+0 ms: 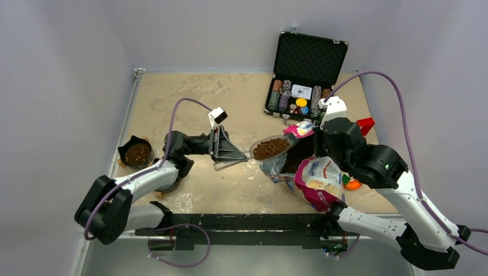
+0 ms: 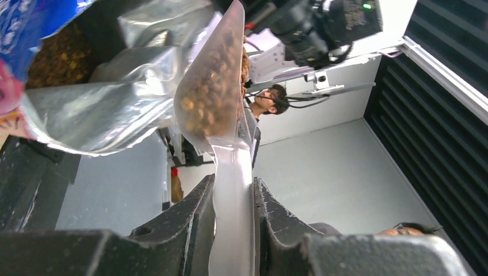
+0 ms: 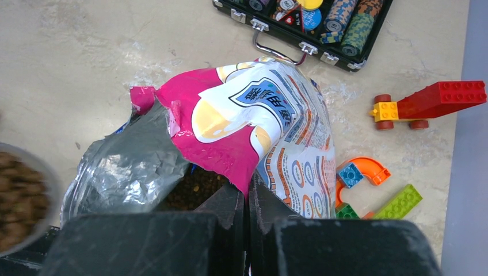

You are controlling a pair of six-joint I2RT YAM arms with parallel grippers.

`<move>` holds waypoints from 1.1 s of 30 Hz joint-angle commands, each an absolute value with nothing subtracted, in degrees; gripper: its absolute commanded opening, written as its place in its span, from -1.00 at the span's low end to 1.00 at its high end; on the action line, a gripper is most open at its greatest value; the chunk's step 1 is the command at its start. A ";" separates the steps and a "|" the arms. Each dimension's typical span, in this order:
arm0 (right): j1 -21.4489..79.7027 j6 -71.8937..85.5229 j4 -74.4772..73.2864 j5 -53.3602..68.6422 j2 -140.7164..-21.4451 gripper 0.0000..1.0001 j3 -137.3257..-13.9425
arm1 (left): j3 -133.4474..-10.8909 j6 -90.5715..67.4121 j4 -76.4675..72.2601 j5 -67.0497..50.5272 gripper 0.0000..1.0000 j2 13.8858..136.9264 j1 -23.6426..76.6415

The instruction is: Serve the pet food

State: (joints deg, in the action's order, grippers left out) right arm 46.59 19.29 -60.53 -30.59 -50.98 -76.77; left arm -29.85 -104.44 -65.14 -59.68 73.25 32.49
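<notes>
My left gripper [image 1: 230, 154] is shut on the handle of a clear plastic scoop [image 1: 270, 148] full of brown kibble [image 2: 210, 86]; the scoop hangs just left of the open pet food bag [image 1: 313, 175]. The handle [image 2: 233, 218] is pinched between the left fingers. My right gripper [image 3: 247, 192] is shut on the pink edge of the bag [image 3: 230, 144] and holds its mouth open, with kibble [image 3: 193, 187] showing inside. A black bowl [image 1: 137, 153] with kibble in it sits at the table's left edge.
An open black case of poker chips [image 1: 300, 95] stands at the back right. Toy bricks lie right of the bag: a red one [image 3: 437, 100], an orange curved one [image 3: 362, 172] and a green one [image 3: 403, 201].
</notes>
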 commanded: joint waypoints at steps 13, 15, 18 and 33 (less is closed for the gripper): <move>47.02 20.17 -52.20 -32.17 -48.44 -1.00 -80.38 | -43.17 -111.63 -63.56 -50.81 -1.00 69.83 28.04; 47.02 20.49 -52.31 -32.24 -48.23 -1.00 -80.20 | -43.32 -112.60 -62.98 -50.09 -1.00 69.89 27.28; 47.02 20.74 -52.30 -32.04 -47.91 -1.00 -79.81 | -43.43 -111.58 -58.75 -48.64 -1.00 68.82 25.92; 47.02 19.48 -50.95 -28.77 -46.89 -1.00 -78.20 | -40.96 -97.67 -45.77 -35.90 -1.00 65.96 14.55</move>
State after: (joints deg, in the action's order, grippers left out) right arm 46.59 19.66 -60.64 -30.20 -49.91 -76.42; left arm -41.47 -103.63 -45.43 -42.54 69.01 17.85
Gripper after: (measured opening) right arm 0.007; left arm 0.303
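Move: The left hand holds the loaded scoop pointing right; the empty bowl it is meant for lies roughly 29 cm to its left, 5 cm farther out and 27 cm below, with the filled bowl about 41 cm left and 15 cm ahead. The pet food bag's middle is some 18 cm right, 3 cm ahead and 18 cm lower; the chip case is 23 cm right, 35 cm ahead. From the right hand the empty bowl is level and about 52 cm left, 28 cm down. Keeping its grip on the scoop handle, the left hand first climbs some 9 cm with a slight shift left, away from the bag, then swings about 10 cm forward and farther left, sinking a little while the wrist turns roughly 30 degrees counter-clockwise, so the scoop points right and outward. The right hand stays put and keeps the bag's rim pinched. ##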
